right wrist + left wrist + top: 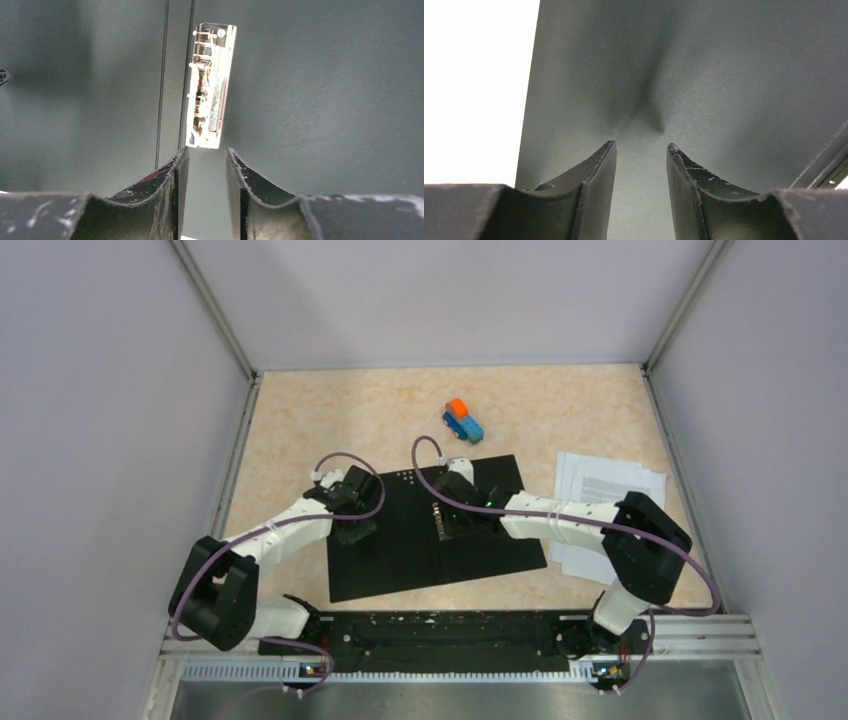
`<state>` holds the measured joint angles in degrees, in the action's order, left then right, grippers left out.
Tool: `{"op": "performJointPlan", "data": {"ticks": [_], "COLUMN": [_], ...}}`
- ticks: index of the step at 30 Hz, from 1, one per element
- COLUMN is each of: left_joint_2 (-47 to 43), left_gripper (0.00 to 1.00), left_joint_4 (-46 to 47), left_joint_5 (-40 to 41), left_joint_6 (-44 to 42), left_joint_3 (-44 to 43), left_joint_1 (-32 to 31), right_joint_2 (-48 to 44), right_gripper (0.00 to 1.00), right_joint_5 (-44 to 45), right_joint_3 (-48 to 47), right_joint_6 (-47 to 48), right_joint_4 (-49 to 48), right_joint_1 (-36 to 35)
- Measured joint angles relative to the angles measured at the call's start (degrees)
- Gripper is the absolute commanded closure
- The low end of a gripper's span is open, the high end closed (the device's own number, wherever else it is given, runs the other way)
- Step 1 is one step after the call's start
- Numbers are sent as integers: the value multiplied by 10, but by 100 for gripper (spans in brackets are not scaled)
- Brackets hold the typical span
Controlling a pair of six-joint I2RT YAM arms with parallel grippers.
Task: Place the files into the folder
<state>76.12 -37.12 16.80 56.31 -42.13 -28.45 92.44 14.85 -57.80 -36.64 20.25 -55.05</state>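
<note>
The folder (400, 565) lies open and flat on the table, black inside facing up, with its metal clip strip (438, 520) near the middle fold. The files (608, 483), white sheets, lie on the table to the right of the folder, partly under my right arm. Over the folder's left half, my left gripper (355, 530) is open; the left wrist view shows only black folder surface (724, 75) between its fingers. My right gripper (457, 521) hovers low just in front of the clip strip (210, 85), jaws a little apart with nothing between them.
A small blue-and-orange toy truck (463, 421) stands beyond the folder's far edge. Grey walls close in the table on the left, right and back. The arms' base rail (450, 630) runs along the near edge.
</note>
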Motion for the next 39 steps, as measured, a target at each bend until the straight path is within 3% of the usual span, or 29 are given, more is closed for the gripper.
{"op": "performJointPlan", "data": {"ticks": [11, 39], "left_joint_2": [3, 1], "left_gripper": [54, 57], "left_joint_4": [1, 11], "left_joint_5": [18, -3], "left_joint_6": [54, 66], "left_joint_3": [26, 39], "left_joint_1": [7, 37], "right_joint_2": [82, 113], "right_gripper": [79, 100], "right_joint_5": [47, 83], "right_joint_3": [-62, -80], "right_joint_6": [-5, -15], "right_joint_4": [41, 49], "right_joint_1": [-50, -71]}}
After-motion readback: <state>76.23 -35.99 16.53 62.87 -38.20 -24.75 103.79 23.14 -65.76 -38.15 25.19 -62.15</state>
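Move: The folder lies open under both hands. Its metal clip is centred about 3 cm ahead of the right hand, 4 cm left and 4 below; the clip's near end is only some 3 cm left, 1 cm back and 3 cm down. The round holes sit roughly 14 cm ahead and 10 left. From the left hand, the left cover's middle is about 5 cm right, level, 2 below; the clip is about 18 cm right, 3 ahead. Down and leftwards, about 4 cm in all, the right hand eases onto the near end of the folder's metal clip, rolling some 10 degrees left side down and closing its part-open fingers fully at the lever tip. The left hand sinks about 2 cm and drifts 2 cm left, turning 10 degrees counter-clockwise, its half-open fingertips coming to bear on the left cover. ##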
